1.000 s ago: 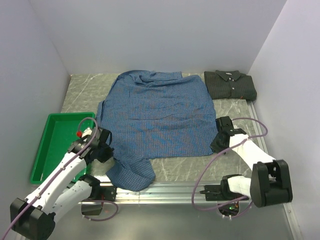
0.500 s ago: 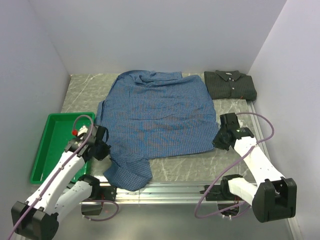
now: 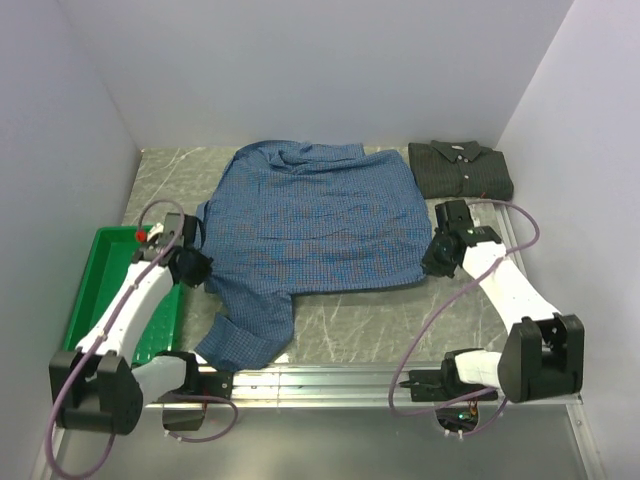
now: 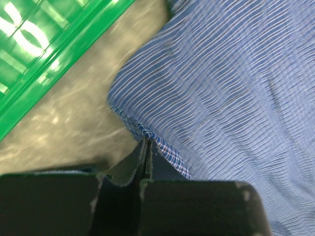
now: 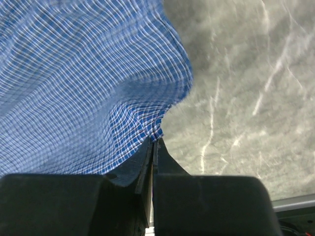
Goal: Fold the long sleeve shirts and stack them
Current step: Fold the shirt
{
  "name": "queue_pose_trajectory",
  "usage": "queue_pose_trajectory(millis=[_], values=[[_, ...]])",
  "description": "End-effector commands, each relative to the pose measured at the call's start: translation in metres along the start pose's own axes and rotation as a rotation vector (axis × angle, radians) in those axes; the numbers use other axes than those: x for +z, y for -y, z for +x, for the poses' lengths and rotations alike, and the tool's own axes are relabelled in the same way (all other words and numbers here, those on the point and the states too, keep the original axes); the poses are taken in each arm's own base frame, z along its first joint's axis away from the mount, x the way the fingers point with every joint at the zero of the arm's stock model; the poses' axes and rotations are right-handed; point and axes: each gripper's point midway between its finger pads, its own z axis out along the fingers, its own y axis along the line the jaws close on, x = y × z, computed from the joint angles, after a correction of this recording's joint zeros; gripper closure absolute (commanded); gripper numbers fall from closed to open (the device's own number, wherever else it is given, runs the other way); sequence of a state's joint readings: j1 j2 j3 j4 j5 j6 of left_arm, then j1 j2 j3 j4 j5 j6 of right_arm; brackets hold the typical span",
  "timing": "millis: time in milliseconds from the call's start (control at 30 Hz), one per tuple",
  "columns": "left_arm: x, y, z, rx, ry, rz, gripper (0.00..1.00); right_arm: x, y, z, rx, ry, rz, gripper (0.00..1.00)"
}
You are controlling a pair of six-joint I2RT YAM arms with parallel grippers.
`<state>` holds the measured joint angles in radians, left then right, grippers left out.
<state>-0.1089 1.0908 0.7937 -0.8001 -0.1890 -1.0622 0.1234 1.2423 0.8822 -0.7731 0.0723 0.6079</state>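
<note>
The blue checked long sleeve shirt (image 3: 310, 220) lies spread over the middle of the table, collar toward the back wall. One sleeve (image 3: 250, 330) trails to the front left edge. My left gripper (image 3: 197, 268) is shut on the shirt's left hem (image 4: 147, 135). On the other side, my right gripper (image 3: 433, 262) is shut on the shirt's front right corner (image 5: 156, 132). Both pinched edges are lifted slightly off the table. The dark green-charcoal long sleeve shirt (image 3: 460, 170) sits folded at the back right corner.
A green plastic tray (image 3: 95, 290) lies on the left side next to my left arm, its rim also in the left wrist view (image 4: 59, 54). Side walls stand close on both sides. The marbled grey tabletop (image 3: 380, 325) shows in front of the shirt.
Both grippers have moved toward the back wall, dragging the shirt's front edge with them. The front hem now lies farther back and the trailing sleeve has stretched out.
</note>
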Motion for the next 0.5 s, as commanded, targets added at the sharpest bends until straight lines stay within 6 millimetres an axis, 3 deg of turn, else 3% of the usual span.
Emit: queue_pose_trajectory(millis=[0, 200, 467], values=[[-0.005, 0.04, -0.032, 0.021, 0.059, 0.101, 1.0, -0.01, -0.025, -0.041, 0.004, 0.088, -0.053, 1.0], [0.003, 0.07, -0.054, -0.005, 0.062, 0.135, 1.0, -0.004, -0.053, -0.076, -0.002, 0.101, -0.065, 1.0], [0.03, 0.093, -0.07, -0.006, 0.056, 0.113, 1.0, 0.014, -0.083, -0.115, -0.009, 0.108, -0.065, 1.0]])
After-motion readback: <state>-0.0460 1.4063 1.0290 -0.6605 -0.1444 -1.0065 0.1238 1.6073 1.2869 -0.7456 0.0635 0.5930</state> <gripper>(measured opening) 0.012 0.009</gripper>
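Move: The shirt's far left shoulder, where the left hand is taking the pinched near edge, lies about 30 cm ahead of it, 11 to its right and 8 below. The green tray's middle is some 19 cm to that hand's left and 5 back; the loose sleeve is 14 back and 11 right. For the right hand, the far right shoulder is about 28 cm ahead, 10 left and 8 below; the folded dark shirt is 25 ahead and 6 right. The shirt's near edge, already lifted and still pinched at both ends in shut fingers, is carried forward over the shirt body towards its far shoulders. The right hand goes about 11 cm, climbing some 3 cm on the way, and the left about 9 cm at nearly level height; the wrists hardly turn. ##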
